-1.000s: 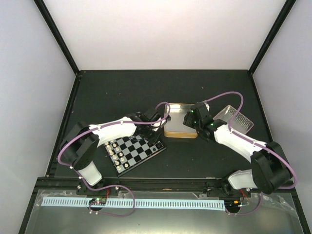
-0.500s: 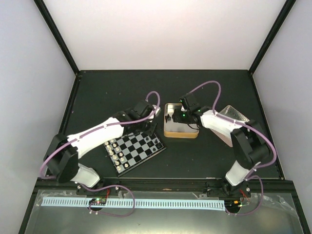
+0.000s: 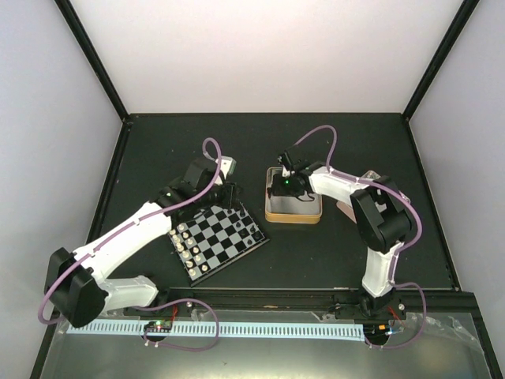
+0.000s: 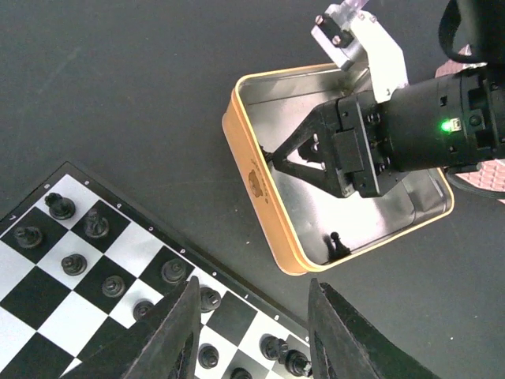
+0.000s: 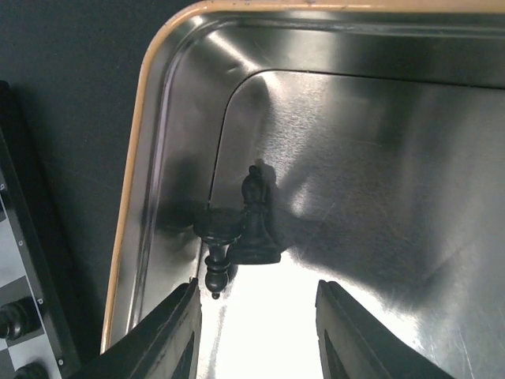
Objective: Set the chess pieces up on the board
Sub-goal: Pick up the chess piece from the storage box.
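Observation:
The board (image 3: 217,241) lies in front of the left arm. Black chess pieces (image 4: 113,284) stand along its edge nearest the tin, cream ones (image 3: 185,243) on the opposite side. My left gripper (image 4: 252,339) hovers open over the board's far corner, with nothing between its fingers. My right gripper (image 3: 280,185) is down inside the gold-rimmed tin (image 3: 293,219). It stands open just short of two black pieces in the tin's corner. One of them, a bishop (image 5: 254,217), lies on its side and so does the other piece. A black pawn (image 4: 338,243) also stands in the tin.
Part of a pinkish lid (image 4: 481,174) shows past the right arm. The tin's walls (image 5: 130,213) close in the two pieces on two sides. Black posts (image 3: 91,59) frame the dark table at the back.
The left arm has drawn back and left off the board's far corner, its jaws parting. The right gripper has pushed further left into the tin, its jaws narrowing.

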`<action>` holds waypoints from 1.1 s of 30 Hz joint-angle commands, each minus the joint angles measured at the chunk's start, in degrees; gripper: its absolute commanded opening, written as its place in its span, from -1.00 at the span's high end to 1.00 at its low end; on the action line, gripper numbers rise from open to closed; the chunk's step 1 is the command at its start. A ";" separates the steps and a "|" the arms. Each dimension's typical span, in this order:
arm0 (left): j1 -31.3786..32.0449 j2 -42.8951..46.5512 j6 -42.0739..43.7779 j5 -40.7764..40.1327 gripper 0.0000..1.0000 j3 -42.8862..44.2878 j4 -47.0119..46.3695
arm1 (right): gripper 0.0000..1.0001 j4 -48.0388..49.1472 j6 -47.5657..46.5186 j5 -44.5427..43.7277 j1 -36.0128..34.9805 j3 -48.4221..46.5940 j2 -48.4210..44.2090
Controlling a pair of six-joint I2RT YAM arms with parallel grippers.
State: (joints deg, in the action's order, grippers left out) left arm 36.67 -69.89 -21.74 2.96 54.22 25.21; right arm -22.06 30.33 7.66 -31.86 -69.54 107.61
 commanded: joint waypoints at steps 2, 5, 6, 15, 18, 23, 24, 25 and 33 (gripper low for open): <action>-1.78 3.14 -2.32 1.84 0.21 -1.70 -3.85 | 0.24 -1.29 -1.55 -1.21 -0.81 -3.12 2.54; -2.61 3.78 -2.70 2.49 0.20 -2.38 -4.20 | 0.35 -1.66 -1.62 -1.72 -0.93 -4.17 3.90; -2.88 3.87 -2.85 2.75 0.20 -2.54 -4.25 | 0.38 -1.59 -1.69 -1.73 -0.99 -4.40 4.25; -3.77 3.66 -3.27 4.49 0.20 -3.33 -4.76 | 0.46 -2.93 -3.35 -5.31 -1.87 -6.49 6.87; -3.88 3.64 -3.28 4.79 0.20 -3.40 -4.95 | 0.45 -3.41 -3.83 -6.53 -2.22 -7.20 7.84; -4.17 3.58 -3.36 5.20 0.20 -3.48 -5.00 | 0.46 -3.76 -4.23 -7.90 -2.57 -8.09 9.08; -4.15 3.60 -3.37 5.21 0.20 -3.50 -5.00 | 0.49 -3.84 -4.24 -8.19 -2.59 -8.12 9.25; -4.29 3.66 -3.35 5.29 0.20 -3.50 -4.92 | 0.54 -3.86 -4.25 -8.42 -2.66 -8.09 9.26; -4.83 4.86 -4.29 5.57 0.17 -4.24 -5.43 | 0.70 -1.37 -5.52 -11.06 -3.21 -4.43 3.51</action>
State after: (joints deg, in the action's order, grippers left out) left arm 32.56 -66.83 -24.80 7.57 50.50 21.78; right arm -24.67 26.17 -0.49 -34.54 -76.16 115.11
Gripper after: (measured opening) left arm 0.408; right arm 0.172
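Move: The black bishop I want lies on its side in the storage box, head outward, about 3 cm ahead of my right fingertips, 1 cm left and 3 cm below them. Right beside it lies a second piece, roughly 2 cm ahead and 3 cm left of my right hand at the same depth; a third sits near the box's near wall, some 8 cm back and 2 cm right. From my left hand the bishop is about 11 cm ahead, 9 cm right and 17 cm down. I sink my right hand about 2.5 cm into the storage box onto the bishop's foot end, easing forward some 1.5 cm as I go and bringing the fingers about 10 degrees closer to upright. I narrow them on the way down, hold that gap briefly, then close further until the tips pinch the bishop by its base. ##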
